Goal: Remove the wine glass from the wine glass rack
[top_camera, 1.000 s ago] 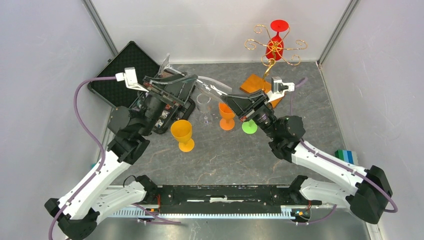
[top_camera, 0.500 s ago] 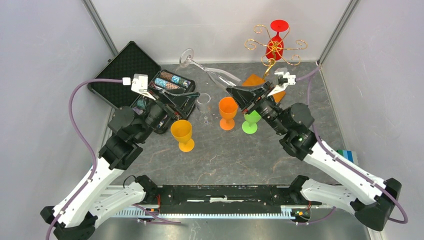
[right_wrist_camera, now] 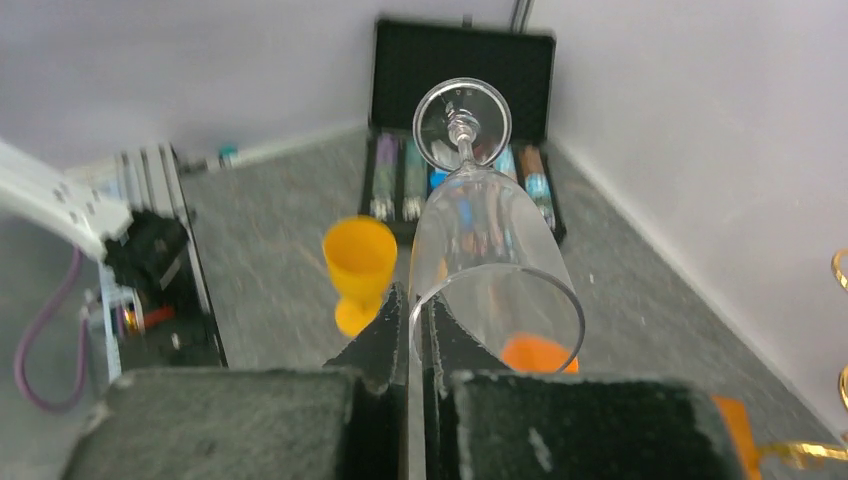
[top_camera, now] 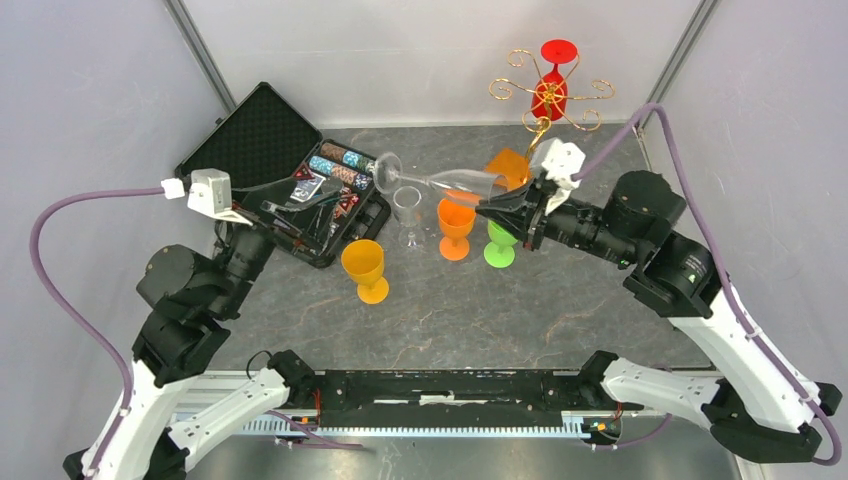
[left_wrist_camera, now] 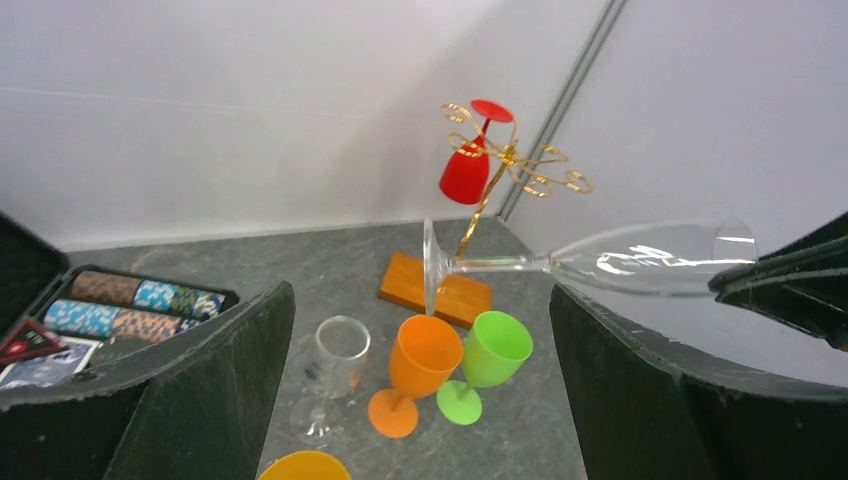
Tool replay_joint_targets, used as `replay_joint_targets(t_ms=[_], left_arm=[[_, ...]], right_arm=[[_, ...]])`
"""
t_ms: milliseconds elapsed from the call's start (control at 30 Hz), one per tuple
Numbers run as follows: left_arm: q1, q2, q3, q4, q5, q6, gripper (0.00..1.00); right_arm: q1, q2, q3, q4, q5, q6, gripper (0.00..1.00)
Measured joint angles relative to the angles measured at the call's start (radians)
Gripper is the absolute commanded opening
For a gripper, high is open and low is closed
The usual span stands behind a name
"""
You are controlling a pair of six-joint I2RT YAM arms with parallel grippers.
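My right gripper (top_camera: 490,204) is shut on the rim of a clear wine glass (top_camera: 440,182), which lies nearly level in the air with its foot pointing left. In the right wrist view the gripper (right_wrist_camera: 418,315) pinches the glass (right_wrist_camera: 490,250) wall. The wine glass rack (top_camera: 548,95) stands at the back right on its wooden base (top_camera: 508,163), and a red wine glass (top_camera: 552,88) hangs upside down from it. My left gripper (top_camera: 310,208) is open and holds nothing, over the case at the left. The left wrist view shows the clear glass (left_wrist_camera: 620,262) and the rack (left_wrist_camera: 510,165) ahead of it.
Below the held glass stand a small clear glass (top_camera: 407,210), an orange glass (top_camera: 455,225), a green glass (top_camera: 497,245) and a yellow glass (top_camera: 364,268). An open black case (top_camera: 262,130) with poker chips lies at the back left. White walls enclose the table.
My left arm has drawn back to the left, away from the clear glass. My right arm has swung out to the right, and the held glass now lies more level.
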Motion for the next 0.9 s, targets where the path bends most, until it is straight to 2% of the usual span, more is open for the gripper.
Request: replay_joint_targets(t_ms=[167,367,667,900], left_arm=[[0.000,0.022,0.000,-0.033,-0.022,0.022,1.00],[0.000,0.045,-0.011,-0.062,-0.038,0.026,1.00],[0.000,0.060,-0.032,-0.068,-0.051,0.036,1.00],[0.000,0.077,-0.046,-0.076,-0.122,0.065,1.00]], right_arm=[[0.000,0.045,0.034,-0.239,0.029,-0.140,0.00],[0.000,0.103,0.035,-0.441,0.032,-0.224,0.00],[0.023,0.195,0.019,-0.523,0.050,-0.251,0.00],[0.158,0.346,0.018,-0.560,0.154,-0.241,0.00]])
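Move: The right hand holds the clear wine glass by its rim, foot out to the left. The free table spot it is taken to lies about 10 cm left, 1 cm ahead and 45 cm below. From this hand, the amber glass stands some 23 cm left and 2 ahead, the orange one 5 left and 11 ahead, the green one 5 right and 9 ahead, all roughly 38 below. From the left hand, the spot is about 24 cm right, level, 46 below. Still pinching the clear glass by its rim, the right hand lowers it about 20 cm towards the bare table in front of the orange glass, tipping its fingers some 50 degrees from level to steeply down so that the foot swings under. The empty left hand, fingers open, sinks about 5 cm and eases forward, tipping slightly down. ##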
